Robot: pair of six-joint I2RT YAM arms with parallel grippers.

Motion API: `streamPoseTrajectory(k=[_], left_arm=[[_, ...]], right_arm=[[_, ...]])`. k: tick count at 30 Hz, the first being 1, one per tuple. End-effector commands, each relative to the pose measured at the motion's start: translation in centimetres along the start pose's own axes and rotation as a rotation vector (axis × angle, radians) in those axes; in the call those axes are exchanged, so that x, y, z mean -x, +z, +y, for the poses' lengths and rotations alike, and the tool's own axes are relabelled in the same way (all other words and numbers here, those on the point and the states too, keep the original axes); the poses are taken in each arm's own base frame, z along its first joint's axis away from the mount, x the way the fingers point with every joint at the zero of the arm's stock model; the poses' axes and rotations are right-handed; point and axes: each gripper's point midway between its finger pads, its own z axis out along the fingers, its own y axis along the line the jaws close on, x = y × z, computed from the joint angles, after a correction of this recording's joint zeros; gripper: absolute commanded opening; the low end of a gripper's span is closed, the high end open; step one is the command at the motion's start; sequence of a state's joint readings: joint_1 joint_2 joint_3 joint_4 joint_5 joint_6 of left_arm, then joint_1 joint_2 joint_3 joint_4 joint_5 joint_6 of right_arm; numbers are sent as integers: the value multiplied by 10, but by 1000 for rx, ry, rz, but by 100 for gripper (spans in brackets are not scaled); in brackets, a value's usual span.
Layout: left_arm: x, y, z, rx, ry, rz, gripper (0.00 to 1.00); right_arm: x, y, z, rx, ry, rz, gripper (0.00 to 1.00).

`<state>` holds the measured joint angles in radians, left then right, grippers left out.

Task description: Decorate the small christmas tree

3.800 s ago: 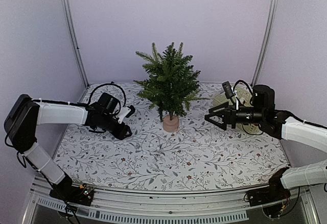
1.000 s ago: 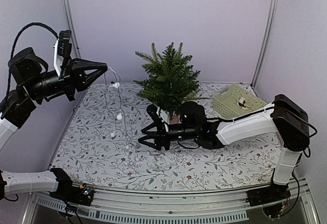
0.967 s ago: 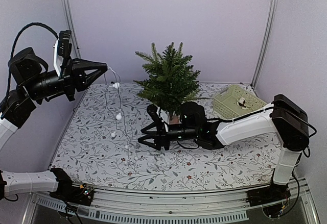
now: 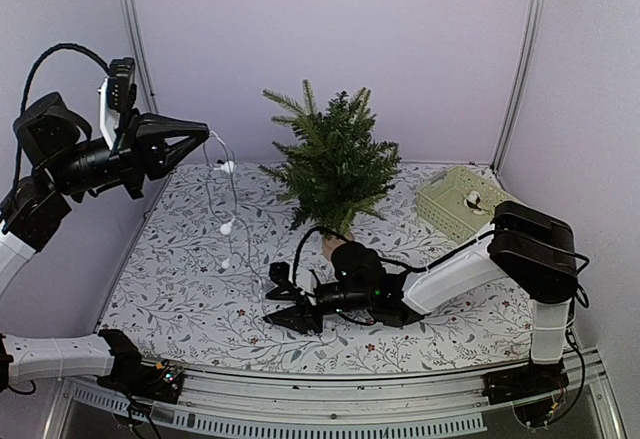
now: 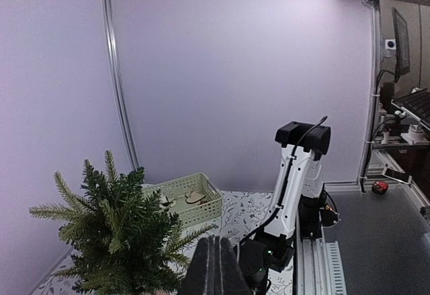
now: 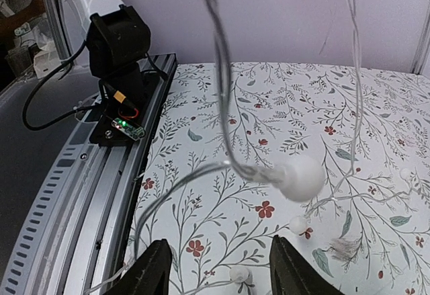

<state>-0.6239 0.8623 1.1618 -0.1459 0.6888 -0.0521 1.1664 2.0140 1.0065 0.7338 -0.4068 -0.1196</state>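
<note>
The small christmas tree (image 4: 335,164) stands at the back middle of the table, leaning slightly; it also fills the lower left of the left wrist view (image 5: 111,238). High at the left, my left gripper (image 4: 205,137) is shut on a string of lights (image 4: 229,226), a thin wire with white balls hanging down to the table. Its fingers (image 5: 215,268) are pressed together. My right gripper (image 4: 272,297) lies low in front of the tree, open. In its wrist view the right gripper (image 6: 222,275) has the string's wire and a white ball (image 6: 302,176) dangling just ahead of it, with nothing between the jaws.
A pale green basket (image 4: 460,202) holding small ornaments sits at the back right. The right arm stretches low across the table's flower-patterned cloth (image 4: 180,309), in front of the tree's base. A metal rail with a circuit board (image 6: 121,127) runs along the near edge.
The right arm has slid toward the near edge and lower, its gripper now closer to the string's lower end. The tree has tipped and shifted slightly. The left gripper has risen high.
</note>
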Motion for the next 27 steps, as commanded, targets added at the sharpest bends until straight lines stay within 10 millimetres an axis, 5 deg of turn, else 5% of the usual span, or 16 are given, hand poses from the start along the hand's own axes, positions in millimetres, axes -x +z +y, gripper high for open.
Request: streamPoseTrajectory(k=[1,6,12,18,27], left_arm=[[-1,1,-2,-6,4,-12,0],[-14,-3,10,74,-7,15,0],[-33,-13,49,272,-39,75,0],[-38,-12,39,204,-42,87,0],[-81,-5,20,67,-121,173,0]], right_arm=[[-4,4,5,14,-37,1,53],[-11,-3,-3,-54,-37,28,52],[-16,-18,-12,-135,0,87,50],[-36,-34,-25,-249,156,224,50],[-29,-64,2,-192,363,270,49]])
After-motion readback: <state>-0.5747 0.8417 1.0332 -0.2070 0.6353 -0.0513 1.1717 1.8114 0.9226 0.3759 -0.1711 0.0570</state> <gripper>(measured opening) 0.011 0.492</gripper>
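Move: The light string hangs from the closed left hand. Its lowest hanging bulb is about 31 cm below that hand and 2 cm ahead. From the half-open right hand, this bulb is roughly 3 cm ahead and 5 cm up, level sideways; another bulb lies on the table some 11 cm below, 2 cm ahead and 1 cm left. The tree's pot stands about 16 cm ahead, 12 cm right and 8 cm below the right hand. The left fingers keep their pinch on the light string as that hand swings about 4 cm forward, eases slightly back and sinks some 6 cm, bringing the string down. The right hand, still half open, draws right by about 5 cm, away from the hanging bulb, with a little forward; it dips 3 cm and partly rises again, while its fingertips tip downward and the hand turns some 15 degrees clockwise. ##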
